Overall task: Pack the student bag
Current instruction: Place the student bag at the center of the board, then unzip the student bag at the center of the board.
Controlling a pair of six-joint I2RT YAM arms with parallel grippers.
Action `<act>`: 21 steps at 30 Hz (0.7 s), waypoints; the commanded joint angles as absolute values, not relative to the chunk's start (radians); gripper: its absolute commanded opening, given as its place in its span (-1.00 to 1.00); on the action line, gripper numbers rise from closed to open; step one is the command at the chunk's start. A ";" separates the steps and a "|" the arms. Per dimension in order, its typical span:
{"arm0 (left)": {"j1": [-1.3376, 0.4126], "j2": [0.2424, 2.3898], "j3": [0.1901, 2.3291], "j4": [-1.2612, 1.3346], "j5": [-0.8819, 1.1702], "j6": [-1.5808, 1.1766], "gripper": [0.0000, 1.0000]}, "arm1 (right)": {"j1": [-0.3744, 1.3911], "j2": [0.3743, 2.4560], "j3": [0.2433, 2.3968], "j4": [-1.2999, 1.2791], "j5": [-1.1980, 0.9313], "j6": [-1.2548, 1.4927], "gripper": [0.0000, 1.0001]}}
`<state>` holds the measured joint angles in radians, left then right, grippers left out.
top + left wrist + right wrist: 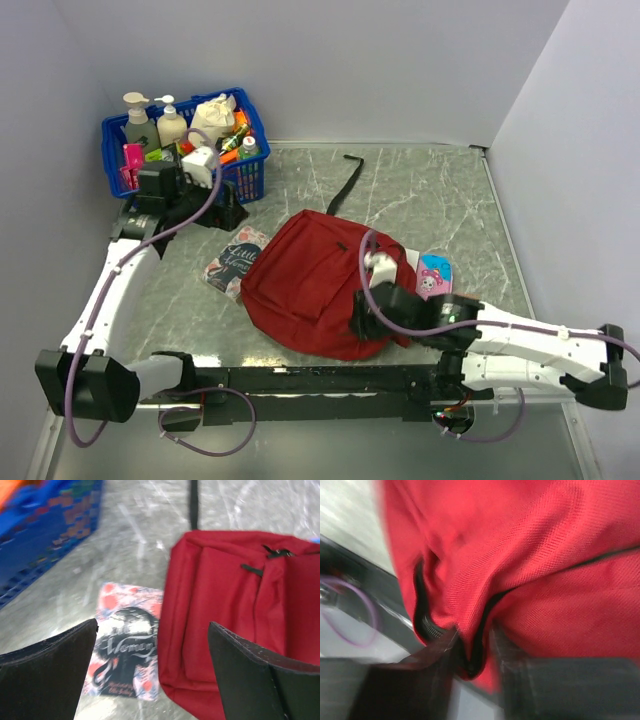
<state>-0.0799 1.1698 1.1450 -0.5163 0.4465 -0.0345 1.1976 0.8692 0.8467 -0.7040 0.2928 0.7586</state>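
Note:
The student bag (pixel 310 285), dark red with black zippers, lies flat at the table's middle. My right gripper (pixel 362 325) is at its near right edge. In the right wrist view a fold of the bag (pixel 520 555) with its black zipper sits between the fingers of that gripper (pixel 472 635), both touching the cloth. My left gripper (pixel 222 205) hovers in front of the basket, jaws wide and empty. Its wrist view looks past the gripper (pixel 152 625) down at the bag (pixel 240 605) and a patterned notebook (pixel 127 645).
A blue basket (pixel 243 182) of bottles stands at the back left, also seen in the left wrist view (pixel 45 530). The notebook (pixel 233 262) lies against the bag's left side. A pink case (pixel 434 275) lies right of the bag. A black strap (pixel 352 180) trails behind it.

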 commanded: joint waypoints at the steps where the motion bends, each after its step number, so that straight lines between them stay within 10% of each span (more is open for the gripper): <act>1: -0.226 1.209 1.184 -0.471 0.394 0.023 0.93 | 1.324 0.850 0.827 -0.947 0.353 0.943 0.19; 4: -0.313 1.247 1.187 -0.451 0.370 0.038 0.93 | 1.342 0.831 0.870 -1.058 0.379 0.943 0.58; 12: -0.406 1.351 1.197 -0.367 0.402 0.144 0.93 | 1.338 0.773 1.119 -1.136 0.671 0.903 0.53; 21: -0.471 1.541 1.227 -0.270 0.333 0.235 0.93 | 0.754 0.920 1.068 -0.777 0.484 0.579 0.78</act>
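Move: The red student bag's middle is some 7 cm to the right hand's left, 5 cm ahead and 9 cm below; its fingers still have the near-right fabric between them. The pencil case is about 15 cm to that hand's right and 5 cm ahead, some 14 cm below. From the left hand, the bag's middle is about 18 cm right, 16 cm back and 18 cm below, Little Women 10 cm back, roughly level sideways and 22 cm below, and the blue basket 13 cm ahead, 10 cm left and 14 cm below. The right fingers go on opening to nearly full and let go of the bag's near-right part as the hand dips about 4 cm while drawing back and right, then it rises clear some 13 cm, still going right and turning forward late, the wrist swinging clockwise. Meanwhile the left hand, fingers wide open, sweeps some 13 cm right from beside the basket towards the bag's far-left corner, sinking about 6 cm and turning some 25 degrees clockwise, and comes close over the corner, with no clear touch. ##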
